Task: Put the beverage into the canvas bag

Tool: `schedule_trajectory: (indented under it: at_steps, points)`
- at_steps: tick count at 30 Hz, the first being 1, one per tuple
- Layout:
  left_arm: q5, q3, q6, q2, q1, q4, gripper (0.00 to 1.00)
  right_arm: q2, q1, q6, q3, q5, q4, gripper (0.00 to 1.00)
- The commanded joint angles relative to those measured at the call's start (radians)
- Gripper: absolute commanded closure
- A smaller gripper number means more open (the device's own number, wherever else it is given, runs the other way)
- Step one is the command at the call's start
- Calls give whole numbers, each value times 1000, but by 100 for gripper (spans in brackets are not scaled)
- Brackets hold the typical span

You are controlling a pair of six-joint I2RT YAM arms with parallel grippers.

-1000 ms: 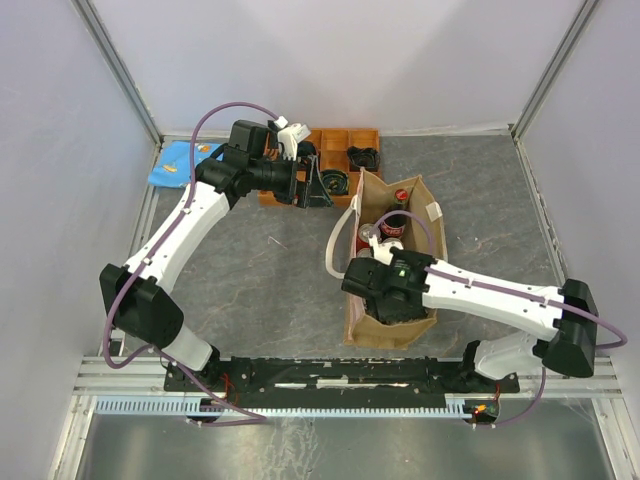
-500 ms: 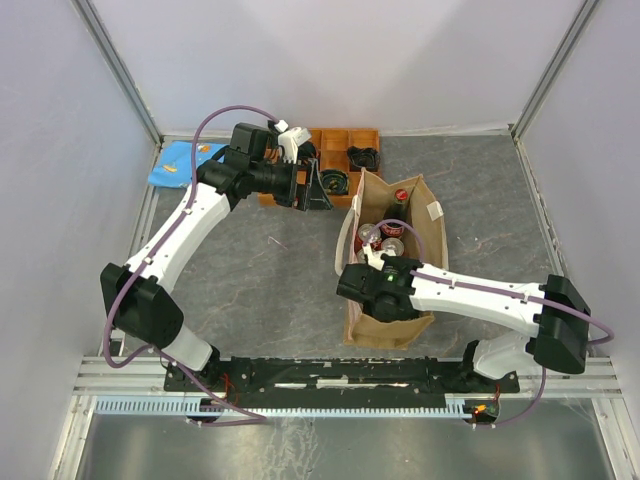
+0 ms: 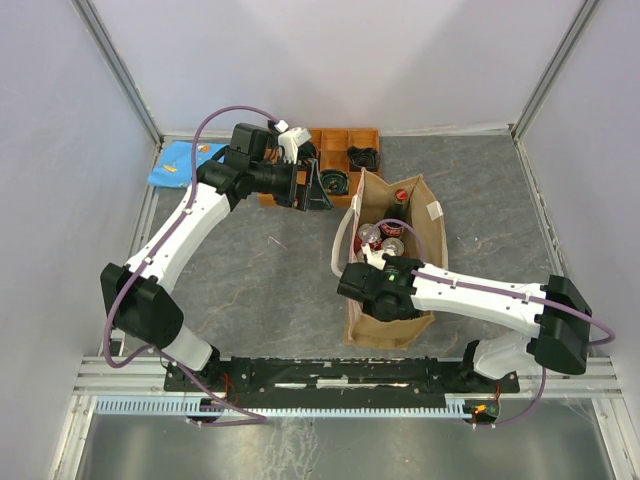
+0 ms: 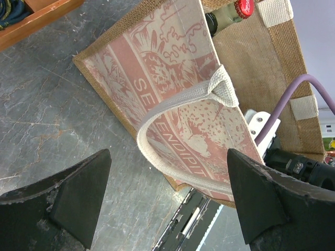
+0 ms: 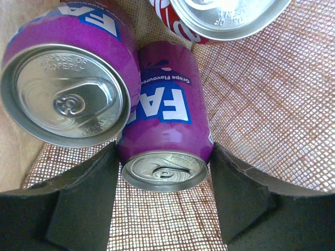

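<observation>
The canvas bag [image 3: 372, 328] stands open at mid-table, tan with red print and a whitish loop handle [image 4: 172, 104]. My right gripper [image 3: 380, 262] reaches down into it. In the right wrist view its two pads press both sides of a purple grape soda can [image 5: 165, 125], the beverage, lying against the bag's woven wall [image 5: 261, 104]. A second purple can [image 5: 68, 89] and a red can [image 5: 220, 15] sit beside it. My left gripper [image 3: 318, 188] hovers open and empty beside the bag [image 4: 172, 63], its fingertips [image 4: 84, 183] wide apart.
An orange compartment tray [image 3: 340, 140] with dark items stands behind the bag, under my left wrist. A red-capped bottle [image 3: 401, 196] stands in the bag's far end. A blue packet [image 3: 180, 162] lies at the back left corner. Grey walls enclose the table.
My right arm has moved a little lower into the bag. The left arm has hardly moved.
</observation>
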Motion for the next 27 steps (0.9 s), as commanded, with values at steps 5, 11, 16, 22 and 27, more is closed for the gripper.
schedule_trajectory:
  at_steps: [5, 11, 16, 22, 27]
  points:
    - [0, 9, -1, -32, -4, 23, 3, 30, 12, -11, -14, -100, 30, 61]
    - [11, 15, 3, -25, -4, 21, 3, 8, 12, -38, 110, -41, -86, 24]
    - [18, 17, 8, -21, -4, 23, 3, 20, 12, -61, 206, -8, -162, 14]
    - [26, 19, 13, -17, -4, 23, 3, 30, 12, -71, 243, -19, -184, 7]
    - [29, 22, 15, -19, -4, 23, 3, 24, 13, -70, 285, 14, -211, 3]
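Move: The right hand, down inside the canvas bag, already has the purple can pinched by its top, the can's middle about 4 cm below and 1 cm ahead. A second purple can stands roughly 5 cm ahead and 5 cm left of the hand, a red can some 10 cm ahead and 1 cm right, the cola bottle about 15 cm straight ahead. From the idle left hand the held can lies about 20 cm back, 14 cm right and 20 cm below. The right hand's fingers let go of the purple can's top, spreading from their grip to nearly wide open. The hand first creeps up barely 1 cm with the grip kept, then rises faster as the fingers part, about 5 cm in all, nearly straight up off the can and still pointing down. ##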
